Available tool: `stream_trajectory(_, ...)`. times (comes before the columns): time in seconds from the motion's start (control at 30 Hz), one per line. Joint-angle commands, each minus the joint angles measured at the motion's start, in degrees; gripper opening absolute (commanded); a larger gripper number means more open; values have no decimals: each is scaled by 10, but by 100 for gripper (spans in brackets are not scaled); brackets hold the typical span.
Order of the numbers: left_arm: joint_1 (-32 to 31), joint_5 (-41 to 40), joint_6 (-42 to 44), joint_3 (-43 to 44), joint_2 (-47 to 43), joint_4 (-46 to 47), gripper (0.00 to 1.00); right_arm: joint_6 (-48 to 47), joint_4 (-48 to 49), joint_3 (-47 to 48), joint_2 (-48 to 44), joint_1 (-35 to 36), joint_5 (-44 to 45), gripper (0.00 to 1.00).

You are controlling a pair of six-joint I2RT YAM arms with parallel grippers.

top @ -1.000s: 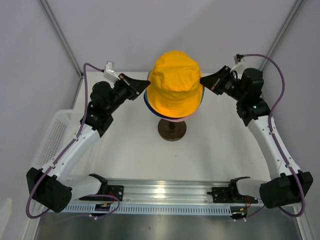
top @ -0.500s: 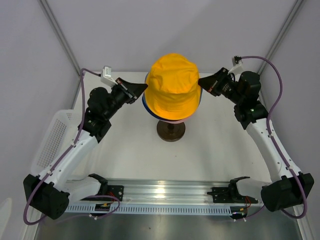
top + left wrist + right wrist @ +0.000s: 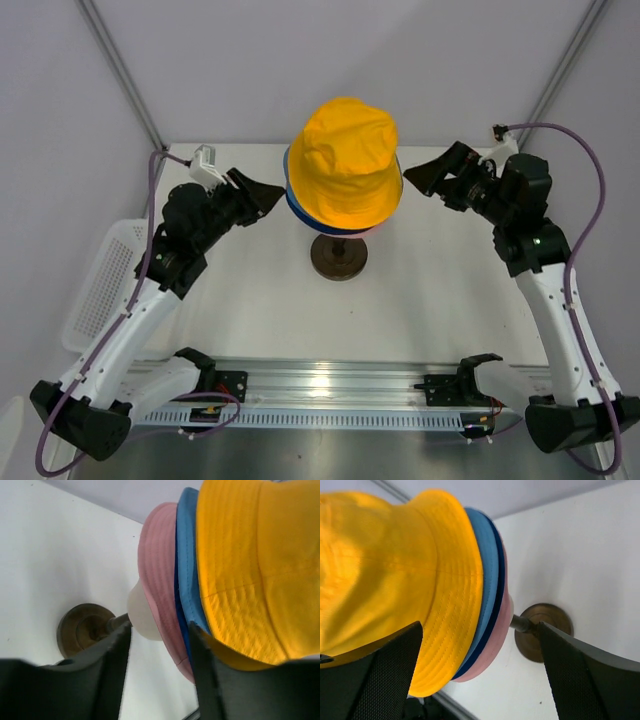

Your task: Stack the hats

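The hats sit stacked on a cream mannequin head (image 3: pixel 141 617). The yellow-orange hat (image 3: pixel 345 160) is on top, and blue brims (image 3: pixel 296 208) show under it. The left wrist view shows the pink hat (image 3: pixel 157 570) lowest, a blue hat (image 3: pixel 187 555) above it, and the yellow one (image 3: pixel 260 565). The right wrist view shows yellow (image 3: pixel 385 570), light blue (image 3: pixel 485 565), navy (image 3: pixel 492 622) and pink (image 3: pixel 496 640) brims. My left gripper (image 3: pixel 268 190) hangs open just left of the stack, holding nothing. My right gripper (image 3: pixel 415 175) stands wide open just right of it, clear of the brims.
The head stands on a thin post with a dark round base (image 3: pixel 338 257) at the table's middle. A white mesh basket (image 3: pixel 100 285) hangs off the left edge. A metal rail (image 3: pixel 330 385) runs along the near edge. Slanted frame posts stand at both back corners.
Both grippers were shut at the yellow hat's brim; they have opened, let go and drawn back outward. The yellow hat now rests on the stack.
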Motion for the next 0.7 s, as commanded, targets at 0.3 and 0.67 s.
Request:
stream_trajectory(0.3,1,-168,153,86,-185,-243,99,-69,-144,-42,-140,-10,126,99)
stream_trajectory(0.67,1,-174,167,-120,-321,-361,100,-67,-130,-227,-314,-10,138,99)
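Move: The yellow hat, on top of the stack on the head, has its middle about 4 cm ahead, 15 cm to the right and some 3 cm above my left hand. From my right hand it is about 3 cm ahead, 16 cm to the left and 2 cm up. From the left hand, the stand's base lies roughly 3 cm ahead, 14 cm right and 31 cm down, the empty basket some 33 cm left, 5 cm back and 30 cm down. I draw both hands away from the yellow hat, out to either side and back towards my bases. My left hand finishes opening wide as it goes about 11 cm left and 11 cm back, arching up first, then dropping to 7 cm lower, its wrist rolling some 20 degrees. My already open right hand lifts slightly, then sinks, ending about 10 cm back, 10 cm lower and 6 cm right. ##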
